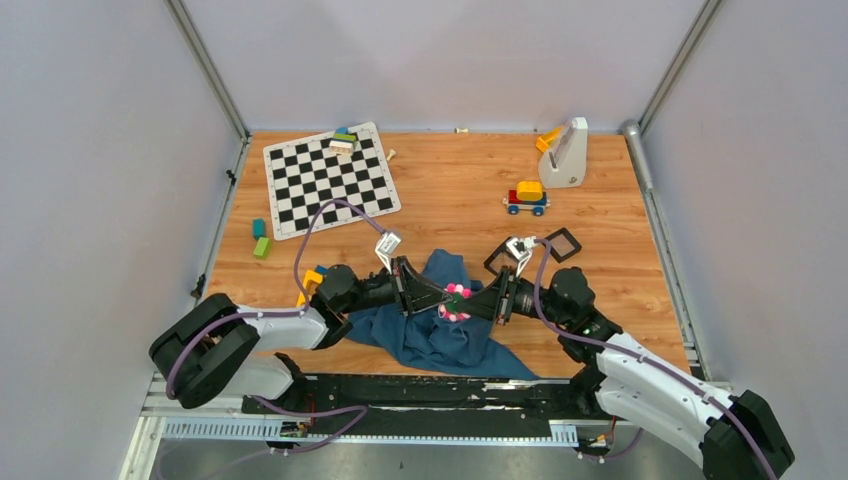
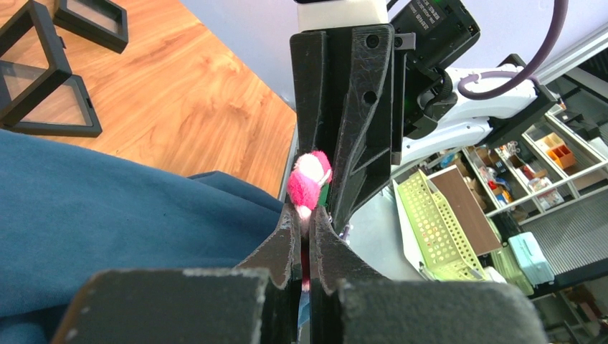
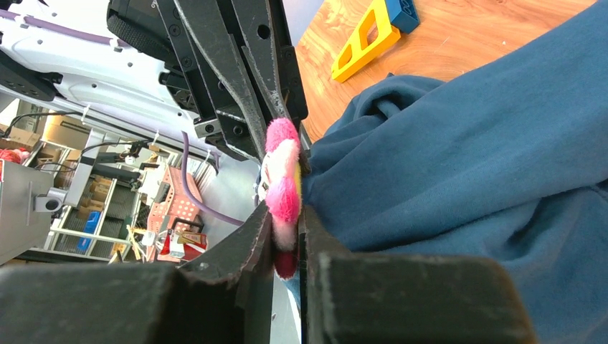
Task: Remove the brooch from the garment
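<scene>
The teal-blue garment (image 1: 430, 338) lies crumpled at the table's near middle. The pink and white flower brooch (image 1: 457, 300) is held in the air above it, between the two grippers. My left gripper (image 1: 441, 297) comes in from the left and my right gripper (image 1: 474, 303) from the right, tip to tip. In the left wrist view the left gripper (image 2: 307, 216) is shut on the brooch's (image 2: 309, 180) edge, with the garment (image 2: 107, 208) to the left. In the right wrist view the right gripper (image 3: 287, 215) is shut on the brooch's (image 3: 281, 172) petals, beside the garment (image 3: 459, 165).
A chessboard (image 1: 330, 182) with small blocks lies at the far left. A toy car (image 1: 526, 198) and a white stand (image 1: 566, 155) are at the far right. Black square frames (image 1: 563, 244) lie beside the right arm. Green blocks (image 1: 260, 240) and a yellow piece (image 1: 310, 283) lie left.
</scene>
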Robot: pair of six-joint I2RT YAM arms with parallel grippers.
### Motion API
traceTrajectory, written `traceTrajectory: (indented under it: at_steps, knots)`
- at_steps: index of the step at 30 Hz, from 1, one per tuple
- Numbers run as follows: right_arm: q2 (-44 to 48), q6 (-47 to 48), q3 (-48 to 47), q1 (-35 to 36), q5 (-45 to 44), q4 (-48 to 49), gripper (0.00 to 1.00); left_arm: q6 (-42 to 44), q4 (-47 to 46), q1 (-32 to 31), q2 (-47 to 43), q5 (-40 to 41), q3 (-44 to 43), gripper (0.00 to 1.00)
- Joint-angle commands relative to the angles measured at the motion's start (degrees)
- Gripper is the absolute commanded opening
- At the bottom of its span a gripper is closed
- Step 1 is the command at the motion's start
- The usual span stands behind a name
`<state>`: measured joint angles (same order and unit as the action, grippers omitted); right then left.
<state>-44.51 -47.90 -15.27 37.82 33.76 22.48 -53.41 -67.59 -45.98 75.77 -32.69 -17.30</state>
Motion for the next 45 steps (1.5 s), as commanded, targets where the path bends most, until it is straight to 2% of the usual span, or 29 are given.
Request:
traceTrajectory:
  at_steps: [1, 4, 6, 7, 8, 9, 12, 15, 21, 26, 31, 33, 37, 45]
  knots:
    - [-1.29, 1.25, -3.63, -0.03, -0.11, -0.2, 0.03, 1.84, 0.56, 0.07, -1.69, -0.15, -1.71, 0.0]
    - [-2.88, 1.36, -5.29, -0.07, 0.6, -0.02, 0.0, 1.8, 2.1, 0.21, -2.49, -0.21, -3.05, 0.05]
    - [-3.24, 1.79, -6.66, -0.03, -0.02, -0.7, 0.0, 1.77, 3.63, 0.5, -3.59, -0.22, -3.92, 0.21]
    - [-3.29, 2.25, -7.54, -0.07, -0.79, -1.71, 0.0, 1.7, 4.23, 0.92, -4.04, -0.11, -4.08, 0.41]
    - [-3.22, 3.14, -8.37, 0.01, -1.76, -3.1, 0.0, 1.55, 5.32, 1.21, -5.41, 0.18, -4.04, 0.5]
    - [-3.07, 4.89, -9.46, -0.07, -3.46, -4.71, 0.0, 1.48, 5.87, 1.94, -6.27, 0.4, -3.87, 0.65]
    - [-2.08, 10.19, -11.35, -0.03, -8.17, -9.13, 0.0, 3.0, 11.11, 3.13, -11.78, 1.93, -2.7, 0.83]
    - [-1.49, 15.17, -12.98, -0.04, -12.7, -9.86, 0.0, 7.91, 21.95, 3.24, -16.95, 4.17, -2.54, 0.88]
    - [-4.63, 21.26, -16.24, -0.03, -23.54, -6.13, 0.0, 13.88, 34.62, 3.26, -27.12, 8.84, -1.47, 0.92]
    - [-9.29, 25.54, -20.97, -0.03, -27.66, -3.98, 0.0, 15.89, 37.19, 3.24, -28.7, 9.58, -1.47, 0.92]
    - [-12.88, 26.18, -28.11, -0.12, -19.45, -10.32, 0.0, 17.28, 38.74, 3.26, -29.23, 11.26, -3.78, 0.91]
    - [-12.99, 24.16, -28.71, -0.2, -15.73, -11.78, 0.0, 17.76, 40.61, 3.31, -29.73, 12.49, -4.9, 0.94]
    - [-11.89, 18.82, -27.13, -0.42, -8.13, -10.24, 0.0, 16.22, 40.62, 3.81, -30.97, 13.55, -5.17, 1.0]
    - [-12.38, 8.02, -24.15, -0.46, 3.58, -4.7, 0.0, 13.78, 37.74, 4.12, -34.91, 11.71, -5.17, 1.0]
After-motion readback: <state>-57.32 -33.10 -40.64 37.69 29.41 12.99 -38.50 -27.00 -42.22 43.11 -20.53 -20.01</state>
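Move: Level with both hands and between their fingertips is the brooch: some 2 cm to the left of the right hand, which already holds it, and about 1 cm right of the shut left fingers. From the right hand, the garment's middle lies some 15 cm below, 3 cm ahead and 5 cm left; the hinged black frame is about 18 cm ahead, 10 cm right and 17 cm below. Opening wide from shut at the brooch, the left fingers let go, and that hand backs off about 6 cm to the left, rising, dipping and rising again as it turns counter-clockwise. The right hand keeps its pinch and carries the brooch forward about 12 cm and up, away from the garment, then swings partly back and slightly left while still high. ##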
